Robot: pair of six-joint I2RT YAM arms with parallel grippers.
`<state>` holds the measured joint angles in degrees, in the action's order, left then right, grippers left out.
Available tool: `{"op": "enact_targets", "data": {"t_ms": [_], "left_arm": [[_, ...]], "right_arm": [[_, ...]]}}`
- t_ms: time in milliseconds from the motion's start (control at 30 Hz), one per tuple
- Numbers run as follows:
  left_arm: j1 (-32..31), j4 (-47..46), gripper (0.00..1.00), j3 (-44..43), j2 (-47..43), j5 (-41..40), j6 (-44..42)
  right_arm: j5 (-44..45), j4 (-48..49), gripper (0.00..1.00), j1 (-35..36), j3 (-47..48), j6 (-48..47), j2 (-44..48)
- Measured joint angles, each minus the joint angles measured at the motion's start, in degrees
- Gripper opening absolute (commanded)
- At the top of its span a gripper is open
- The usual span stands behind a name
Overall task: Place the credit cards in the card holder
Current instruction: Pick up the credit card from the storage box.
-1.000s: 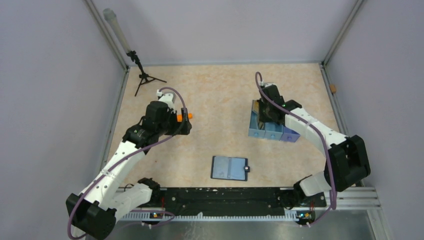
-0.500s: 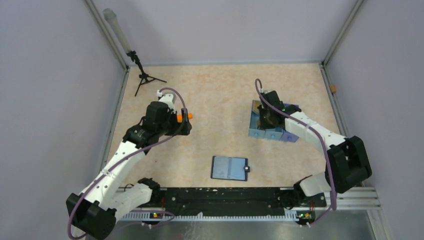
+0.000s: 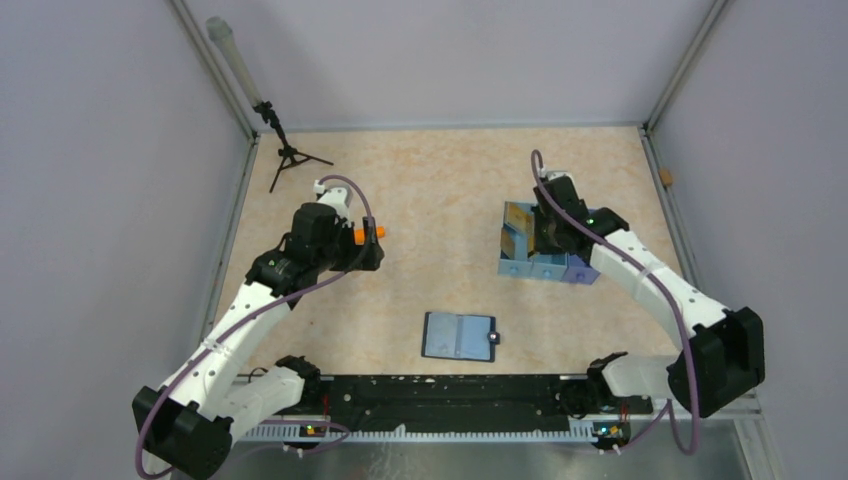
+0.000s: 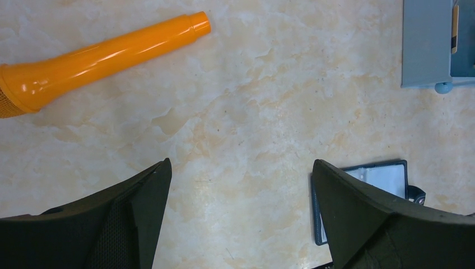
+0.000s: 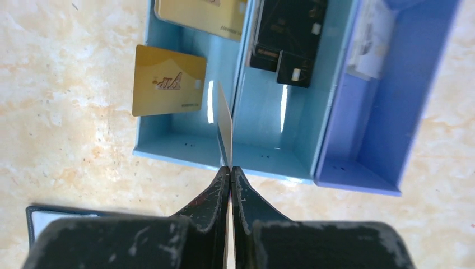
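Note:
The card holder (image 3: 459,336) lies open and flat on the table, pale blue inside; one corner of it shows in the left wrist view (image 4: 369,179). My right gripper (image 5: 229,168) is shut on a thin credit card (image 5: 224,126), seen edge-on above the pale blue bins (image 3: 530,262). A gold card (image 5: 168,88) leans on the left bin's wall and another gold card (image 5: 201,14) lies further in. A black card (image 5: 288,33) sits in the middle bin and a white card (image 5: 372,39) in the purple bin (image 5: 392,112). My left gripper (image 4: 241,168) hangs open over bare table.
An orange tapered object (image 4: 101,56) lies by the left gripper, and shows from above (image 3: 370,232). A small black tripod (image 3: 288,152) stands at the back left. Metal frame posts and walls border the table.
The right gripper opened briefly, then shut on a card over the bins. The right arm's elbow swung right. The left arm has not moved.

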<state>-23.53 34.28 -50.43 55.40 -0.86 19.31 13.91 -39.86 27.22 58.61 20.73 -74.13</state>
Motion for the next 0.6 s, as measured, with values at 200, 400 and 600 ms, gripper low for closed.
{"op": "enact_targets", "data": {"t_ms": [200, 400, 600], "left_arm": [[0.0, -0.2, 0.99, 0.0, 0.0, 5.0, -0.7], [-0.8, -5.6, 0.99, 3.0, -2.1, 17.0, 0.9], [-7.7, -15.4, 0.99, 10.3, -5.9, 26.8, 5.3]], "right_arm": [[2.3, -5.6, 0.00, 0.0, 6.1, -0.8, 6.4], [-10.5, -7.0, 0.00, 0.0, 9.6, -5.7, 11.2], [-32.0, -7.1, 0.00, 0.1, 5.8, -9.8, 11.2]]}}
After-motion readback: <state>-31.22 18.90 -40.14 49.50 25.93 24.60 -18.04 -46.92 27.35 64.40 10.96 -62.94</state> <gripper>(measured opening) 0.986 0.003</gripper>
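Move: The right gripper already pinches a gold credit card over the storage box, whose middle lies about 3 cm ahead, 2 cm right and 9 cm below. Another gold card rests on the box's left side, some 7 cm left and 1 cm ahead. The open card holder is roughly 16 cm back, 17 cm left and 12 cm below. From the open left gripper, the holder is about 14 cm back, 18 cm right and 16 cm below; the orange microphone is 5 cm ahead, 6 cm left. Keep the right gripper shut on the gold card and raise it straight up about 10 cm over the storage box, then swing it left and back towards the card holder, sinking slightly and turning nearly 30 degrees counter-clockwise. Meanwhile bring the left gripper, wide open and empty, some 12 cm right and back towards the holder, turning it clockwise and lifting its right side. ##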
